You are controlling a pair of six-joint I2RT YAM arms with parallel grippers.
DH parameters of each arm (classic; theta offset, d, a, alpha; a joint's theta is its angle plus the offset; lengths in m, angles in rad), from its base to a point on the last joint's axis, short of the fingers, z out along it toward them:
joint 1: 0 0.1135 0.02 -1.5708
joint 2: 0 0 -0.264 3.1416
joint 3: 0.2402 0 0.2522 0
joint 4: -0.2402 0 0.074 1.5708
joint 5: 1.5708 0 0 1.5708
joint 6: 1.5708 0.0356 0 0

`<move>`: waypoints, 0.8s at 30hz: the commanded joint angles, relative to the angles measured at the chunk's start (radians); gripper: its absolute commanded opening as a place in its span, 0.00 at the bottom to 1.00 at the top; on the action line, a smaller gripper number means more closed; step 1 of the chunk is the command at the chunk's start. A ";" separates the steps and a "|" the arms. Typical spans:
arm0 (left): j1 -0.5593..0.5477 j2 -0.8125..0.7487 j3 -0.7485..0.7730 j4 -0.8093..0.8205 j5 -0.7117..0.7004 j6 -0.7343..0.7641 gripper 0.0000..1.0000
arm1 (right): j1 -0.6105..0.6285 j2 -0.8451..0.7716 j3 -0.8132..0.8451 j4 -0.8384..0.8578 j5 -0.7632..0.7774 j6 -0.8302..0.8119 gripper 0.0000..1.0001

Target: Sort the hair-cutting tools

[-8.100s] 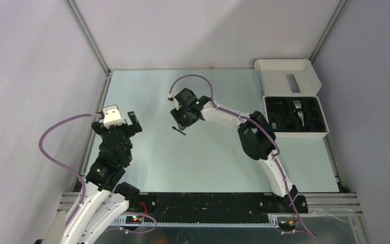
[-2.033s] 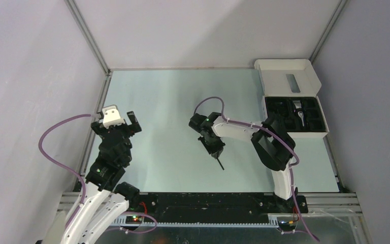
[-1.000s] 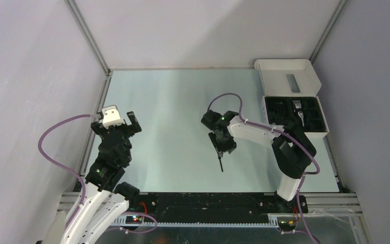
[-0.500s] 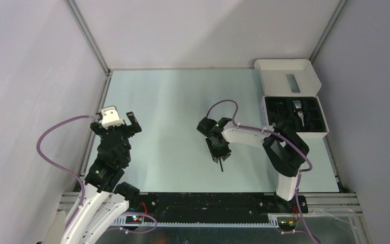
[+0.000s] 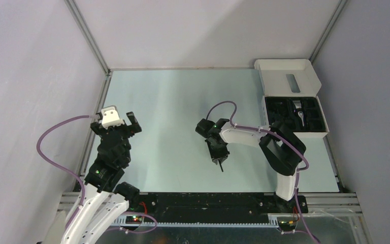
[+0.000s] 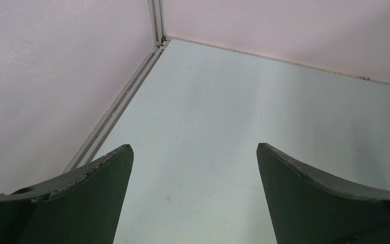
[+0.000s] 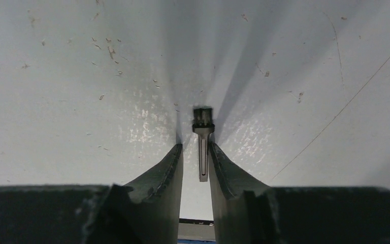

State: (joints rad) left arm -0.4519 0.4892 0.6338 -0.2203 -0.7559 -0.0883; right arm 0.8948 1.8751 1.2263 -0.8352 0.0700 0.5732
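Observation:
A thin black stick [image 7: 202, 147], one of the hair-cutting tools, lies on the pale table [image 5: 162, 101] near its front middle, also seen from above as the stick [image 5: 221, 165]. My right gripper [image 7: 195, 145] points down over it with the jaws narrowed, one finger on each side. A gap still shows on the left of the stick, and the stick rests on the table. A trimmer body with a silver tip [image 5: 298, 109] sits in the box's black insert. My left gripper [image 6: 194, 147] hovers wide open over bare table at the left, also in the top view [image 5: 116, 125].
The white box [image 5: 299, 134] with its lid [image 5: 284, 68] folded back stands at the right rear, against the right wall. Enclosure walls and a metal rail [image 6: 117, 109] border the table on the left. Small bits of debris dot the surface around the stick.
My right arm moved rightward and toward the front and came down over the stick, and its jaws have narrowed around it. The left arm has barely moved.

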 commanded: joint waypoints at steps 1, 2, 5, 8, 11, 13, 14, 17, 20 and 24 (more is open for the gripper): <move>0.007 -0.007 -0.004 0.020 -0.005 -0.016 0.98 | 0.002 0.060 -0.044 0.020 0.054 0.022 0.27; 0.007 -0.007 -0.003 0.020 -0.005 -0.016 0.98 | 0.001 0.061 -0.047 0.022 0.051 0.021 0.26; 0.007 -0.006 -0.003 0.019 -0.006 -0.016 0.98 | 0.000 0.054 -0.051 0.022 0.050 0.010 0.18; 0.006 -0.006 -0.003 0.020 -0.006 -0.016 0.98 | 0.000 0.031 -0.051 0.022 0.048 -0.004 0.09; 0.007 -0.006 -0.003 0.021 -0.008 -0.015 0.98 | -0.001 -0.011 -0.050 0.010 0.051 -0.025 0.05; 0.007 -0.006 -0.003 0.020 -0.008 -0.015 0.98 | -0.002 -0.041 -0.048 -0.004 0.053 -0.036 0.03; 0.007 -0.006 -0.003 0.020 -0.008 -0.015 0.98 | -0.003 -0.060 -0.044 -0.010 0.053 -0.046 0.03; 0.006 -0.005 -0.003 0.020 -0.007 -0.015 0.98 | -0.005 -0.101 -0.032 -0.041 0.064 -0.060 0.02; 0.007 -0.004 -0.004 0.021 -0.007 -0.014 0.98 | -0.017 -0.146 -0.019 -0.066 0.070 -0.080 0.01; 0.007 -0.003 -0.003 0.021 -0.007 -0.014 0.98 | -0.054 -0.199 -0.011 -0.095 0.091 -0.111 0.00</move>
State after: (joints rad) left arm -0.4511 0.4896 0.6338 -0.2203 -0.7563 -0.0883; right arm 0.8761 1.7626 1.1912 -0.8799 0.1097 0.5045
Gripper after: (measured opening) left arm 0.985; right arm 0.064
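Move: Between the open right fingers lies the cleaning brush, its middle within about 1 cm behind and 1 cm below the hand point, bristles pointing away from the base and handle running back. The open tool box is the only neighbour, some 20 cm farther out and 30 cm to the right, about 1 cm higher. From the left hand the brush lies about 7 cm back, 33 cm to the right and 27 cm down. Closing on the handle just behind the bristles, the right fingers pinch the cleaning brush while the hand stays practically in place at the table. Still gripping it, the hand then slides about 2 cm to the right and climbs some 2.5 cm, most of the rise coming at the end, fingers pointing down throughout. ##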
